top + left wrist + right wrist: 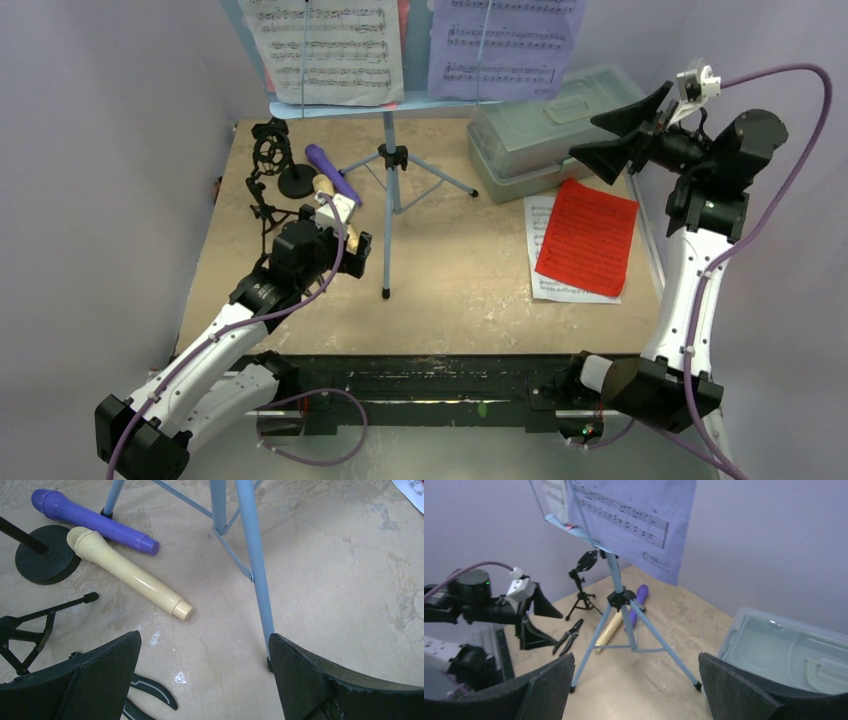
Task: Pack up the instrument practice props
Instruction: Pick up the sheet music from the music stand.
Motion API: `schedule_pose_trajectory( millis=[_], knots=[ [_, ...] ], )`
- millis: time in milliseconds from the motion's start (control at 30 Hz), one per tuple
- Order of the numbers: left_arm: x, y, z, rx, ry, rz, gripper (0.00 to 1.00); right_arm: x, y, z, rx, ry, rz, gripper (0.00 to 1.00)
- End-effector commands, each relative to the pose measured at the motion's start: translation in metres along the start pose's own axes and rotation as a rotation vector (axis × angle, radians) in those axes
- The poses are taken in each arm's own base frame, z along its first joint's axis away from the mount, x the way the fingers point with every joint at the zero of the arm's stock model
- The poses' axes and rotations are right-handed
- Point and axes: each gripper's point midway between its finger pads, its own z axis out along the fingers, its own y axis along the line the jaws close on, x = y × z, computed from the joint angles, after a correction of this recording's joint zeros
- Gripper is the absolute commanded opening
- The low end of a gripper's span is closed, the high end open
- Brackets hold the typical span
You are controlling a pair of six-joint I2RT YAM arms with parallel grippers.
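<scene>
The pale-blue tripod music rack point(392, 160) stands mid-table with a white page point(325, 45) and a lavender page point(505, 40) on its shelf. A red-pink page point(587, 238) lies on a white page point(540, 215) at the right. The purple microphone point(92, 521) and tan microphone point(127, 572) lie beside the round-base holder point(45, 555) and the tripod holder point(584, 580). My left gripper point(205, 655) hangs open and empty over the table, its right finger close to a rack leg point(255, 565). My right gripper point(636, 675) is raised, open and empty, facing the rack point(619, 600).
A translucent lidded box point(545, 130) sits at the back right, under my right gripper point(612, 135). Black pliers point(150, 690) lie on the table below my left gripper point(350, 240). Grey walls close in the back and sides.
</scene>
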Motion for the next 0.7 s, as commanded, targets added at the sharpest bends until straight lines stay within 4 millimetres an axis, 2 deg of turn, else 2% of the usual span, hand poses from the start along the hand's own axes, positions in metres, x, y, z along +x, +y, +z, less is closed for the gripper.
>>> schedule_pose_trajectory(
  millis=[0, 267, 400, 533, 667],
  knots=[
    [-0.008, 0.004, 0.000, -0.016, -0.027, -0.007, 1.00, -0.060, 0.053, 0.006, -0.208, -0.139, 0.050, 0.97],
    [-0.008, 0.004, 0.001, -0.017, -0.026, -0.006, 1.00, -0.089, 0.042, 0.023, -0.251, -0.191, 0.181, 0.97],
    [-0.008, 0.004, 0.001, -0.017, -0.027, -0.007, 1.00, -0.101, 0.040, 0.036, -0.260, -0.205, 0.184, 0.98],
    [-0.007, 0.004, 0.001, -0.017, -0.025, -0.006, 1.00, -0.113, 0.026, 0.052, -0.227, -0.207, 0.148, 0.98],
    [-0.007, 0.004, 0.002, -0.020, -0.024, -0.005, 1.00, -0.124, 0.022, 0.058, -0.222, -0.218, 0.131, 0.98]
  ],
)
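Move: The purple sheet on the music stand has its middle roughly 13 cm ahead of the right hand, 15 cm to its left and 10 cm above it. The cream sheet beside it is about 42 cm left, at the same reach and height. Far below the hand, the plastic case stands 36 cm ahead and 5 cm right, and the red sheet lies 12 cm ahead and 10 cm right. From the idle left hand, the purple sheet is some 16 cm ahead, 27 cm right and 35 cm above. The right hand climbs about 11 cm and shifts roughly 5 cm left, closing on the right-hand side of the purple sheet, with its rise slowing midway before picking up again. As it goes, the wrist swings the fingers some 15 degrees counter-clockwise, further across towards the sheet, and tips them up from level, while the nearly wide-open gripper stays open and empty. ##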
